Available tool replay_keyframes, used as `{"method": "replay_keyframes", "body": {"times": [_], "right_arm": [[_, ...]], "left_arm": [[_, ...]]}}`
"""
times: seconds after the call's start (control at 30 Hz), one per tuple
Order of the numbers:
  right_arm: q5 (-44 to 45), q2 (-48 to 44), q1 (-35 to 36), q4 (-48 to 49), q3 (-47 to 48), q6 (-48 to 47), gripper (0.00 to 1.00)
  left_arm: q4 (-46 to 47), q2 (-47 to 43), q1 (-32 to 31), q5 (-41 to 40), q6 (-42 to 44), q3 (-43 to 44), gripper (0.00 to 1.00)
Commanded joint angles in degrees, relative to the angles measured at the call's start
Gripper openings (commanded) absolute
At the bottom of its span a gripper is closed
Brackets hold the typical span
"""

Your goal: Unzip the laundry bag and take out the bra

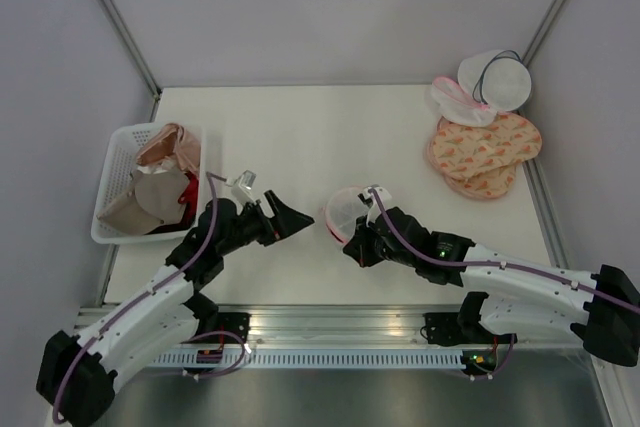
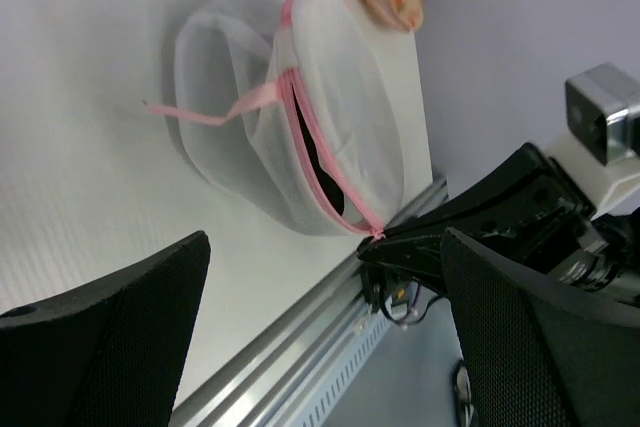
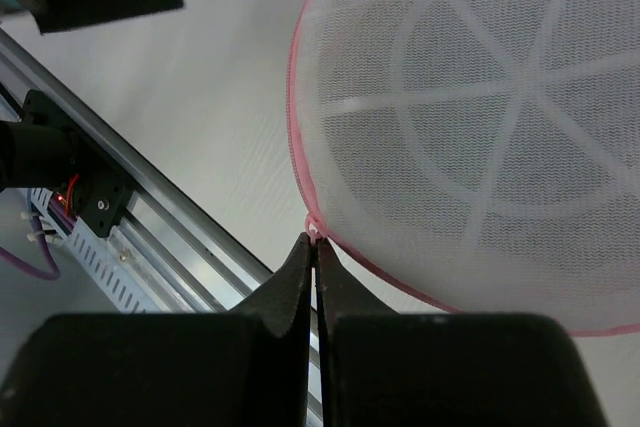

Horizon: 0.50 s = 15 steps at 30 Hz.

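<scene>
The laundry bag (image 1: pixel 345 212) is a small round white mesh pouch with pink trim, held up above the table. In the left wrist view the laundry bag (image 2: pixel 330 77) is held on edge with its pink zipper partly open. Something black shows in the gap, apparently the bra (image 2: pixel 318 162). My right gripper (image 3: pixel 315 240) is shut on the pink zipper pull at the bag's rim, and its tips (image 2: pixel 385 239) show in the left wrist view too. My left gripper (image 2: pixel 325 277) is open and holds nothing, just left of the bag (image 1: pixel 290 219).
A white basket (image 1: pixel 113 152) of beige, pink and red garments stands at the left. Peach patterned bags (image 1: pixel 485 152) and a white round bag with dark trim (image 1: pixel 497 77) lie at the back right. An aluminium rail (image 1: pixel 330 322) runs along the front edge.
</scene>
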Motion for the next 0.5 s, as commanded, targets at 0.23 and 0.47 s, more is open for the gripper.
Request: {"method": "replay_keyframes", "body": {"times": [0.23, 0.47], "right_arm": [[-4.1, 1.0, -0.1, 5.0, -0.6, -1.2, 0.0], [-5.5, 0.2, -0.1, 6.5, -1.8, -2.7, 0.01]], "left_arm": [[21.5, 17.4, -11.8, -0.5, -9.0, 0.3, 1.0], [24.2, 25.0, -13.9, -4.6, -10.5, 2.6, 0.99]]}}
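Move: The laundry bag's parted zip opening, its middle, is about 11 cm to the left hand's right, roughly 3 cm back and 6 cm below. From that hand the bag's round panel centres some 15 cm right, 1 cm ahead and 8 cm below; the pink strap lies around 9 cm right, level fore and aft, 9 cm down. From the right hand, which already pinches the near zip end, the opening lies about 3 cm left, 3 cm ahead and slightly below. The bag's zip opening is what the left hand closes in on: it sweeps some 7 cm to the right and sinks nearly 4 cm, turning about 10 degrees clockwise and tipping down a little, jaws kept wide open. The right hand, almost still, keeps its closed pinch on the near zip end, holding the bag out for it. Touch by the left fingers can't be made out. ##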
